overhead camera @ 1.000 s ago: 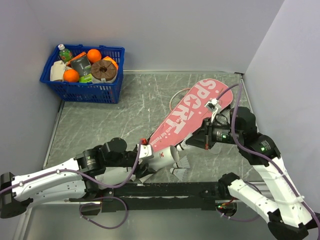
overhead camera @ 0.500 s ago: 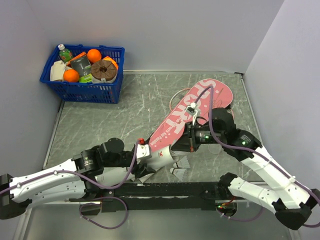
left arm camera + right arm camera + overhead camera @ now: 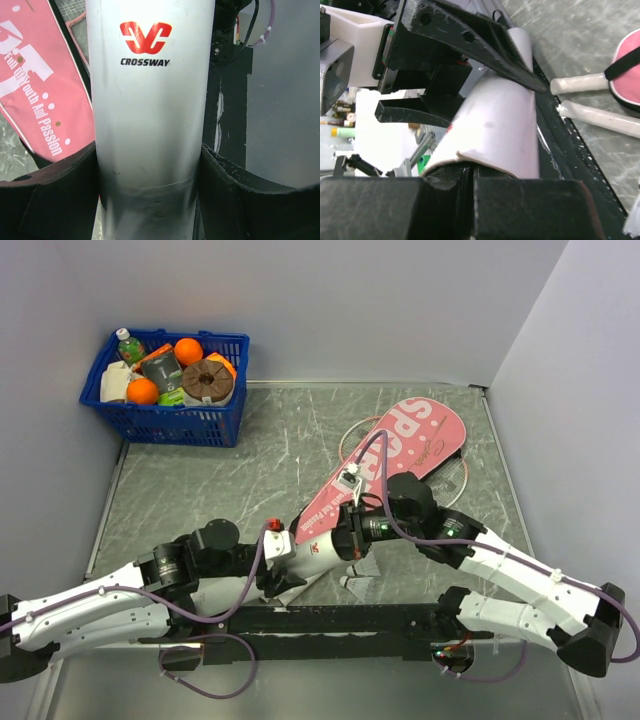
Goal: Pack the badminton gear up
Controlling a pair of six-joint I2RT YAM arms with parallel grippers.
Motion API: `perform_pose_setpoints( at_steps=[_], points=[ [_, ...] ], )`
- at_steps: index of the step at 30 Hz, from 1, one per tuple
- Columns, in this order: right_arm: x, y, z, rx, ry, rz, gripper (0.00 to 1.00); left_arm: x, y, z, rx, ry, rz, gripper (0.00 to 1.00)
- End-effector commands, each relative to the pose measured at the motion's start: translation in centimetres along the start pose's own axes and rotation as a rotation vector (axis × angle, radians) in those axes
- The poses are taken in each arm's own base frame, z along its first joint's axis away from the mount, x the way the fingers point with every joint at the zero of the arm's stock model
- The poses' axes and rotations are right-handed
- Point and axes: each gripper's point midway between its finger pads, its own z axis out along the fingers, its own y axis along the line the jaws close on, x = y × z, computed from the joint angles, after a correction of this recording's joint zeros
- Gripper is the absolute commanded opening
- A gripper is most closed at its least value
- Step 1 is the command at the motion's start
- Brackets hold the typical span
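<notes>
My left gripper (image 3: 150,165) holds the white tube (image 3: 150,110), which bears a red "CROSSWAY" logo; in the top view the tube (image 3: 322,548) lies near the table's front edge. My right gripper (image 3: 471,200) is shut, its tips pressed at the tube's (image 3: 495,115) open end. The pink racket bag (image 3: 395,455) lettered "SPORT" lies diagonally behind. Two whitish racket handles (image 3: 585,82) stick out of the bag (image 3: 630,70). Thin racket hoops (image 3: 346,443) peek from under the bag. Two white shuttlecocks lie beside the tube.
A blue plastic basket (image 3: 180,425) of groceries stands at the back left corner. Grey walls close in the table at the back and right. A black rail (image 3: 330,618) runs along the near edge between the arm bases.
My right arm swung left from over the pink bag to the tube's open end, staying shut. The left arm shifted slightly left, still holding the tube.
</notes>
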Motion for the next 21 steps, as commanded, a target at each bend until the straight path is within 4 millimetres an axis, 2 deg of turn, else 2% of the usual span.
perform_pose_setpoints(
  at_steps=[1, 2, 4, 5, 8, 12, 13, 15, 16, 17, 19, 21],
  points=[
    [-0.2, 1.4, 1.0, -0.057, -0.004, -0.015, 0.03, -4.5, 0.3, -0.4, -0.017, -0.159, 0.038, 0.01],
    [-0.2, 1.4, 1.1, -0.057, -0.001, -0.016, 0.16, -4.5, 0.2, -0.4, -0.014, -0.159, 0.037, 0.01],
    [-0.4, 1.1, 0.8, -0.029, -0.019, -0.022, 0.28, -4.5, 0.2, -0.5, -0.014, -0.16, 0.038, 0.01],
    [-0.6, 1.0, 0.6, -0.014, -0.03, -0.03, 0.39, -4.5, 0.2, -0.5, -0.015, -0.16, 0.036, 0.01],
    [-0.8, 0.7, -0.6, 0.04, -0.062, -0.047, 0.49, -4.6, 0.1, -0.5, -0.012, -0.165, 0.037, 0.01],
    [-1.5, -0.2, -2.5, 0.149, -0.116, -0.078, 0.53, -4.5, 0.0, -0.5, -0.005, -0.159, 0.038, 0.01],
    [-1.7, 0.0, -3.3, 0.157, -0.138, -0.087, 0.54, -4.4, 0.0, -0.4, -0.004, -0.155, 0.037, 0.01],
    [-1.9, -1.1, -4.5, 0.229, -0.17, -0.078, 0.56, -4.4, 0.0, -0.5, -0.004, -0.155, 0.037, 0.01],
    [-2.2, -0.9, -5.4, 0.24, -0.2, -0.084, 0.56, -4.4, 0.0, -0.5, -0.003, -0.155, 0.037, 0.01],
    [-1.8, -1.7, -6.0, 0.286, -0.197, -0.07, 0.57, -4.5, 0.0, -0.5, -0.004, -0.159, 0.036, 0.01],
    [-2.6, -2.4, -7.7, 0.354, -0.266, -0.078, 0.6, -4.5, 0.0, -0.5, -0.004, -0.159, 0.038, 0.01],
    [-2.0, -3.5, -9.0, 0.428, -0.269, -0.059, 0.62, -4.5, -0.1, -0.6, -0.002, -0.161, 0.039, 0.01]
  ],
)
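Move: The tube's open mouth, slanting up to the right, is right at the right hand's shut fingertips, within about 1 cm to their left, with the shuttlecock they brought already at or in it. Two loose shuttlecocks lie on the table some 23 cm below that hand: one about 8 cm right and 9 cm ahead, the other about 5 cm right and 3 cm ahead. From the left hand, gripping the tube, the mouth is roughly 12 cm right, 3 cm ahead and 5 cm higher. The right hand stays at the tube's mouth for a moment while its fingers spread to let go of the shuttlecock, then backs away from the mouth to the right by about 5 cm, also going some 2 cm forward and 2 cm up, turning some 15 degrees clockwise as the fingers open on past halfway. The left hand keeps its grip on the tube and, apart from a shift of under 1 cm to the left and back, holds the mouth in place towards the right hand. ##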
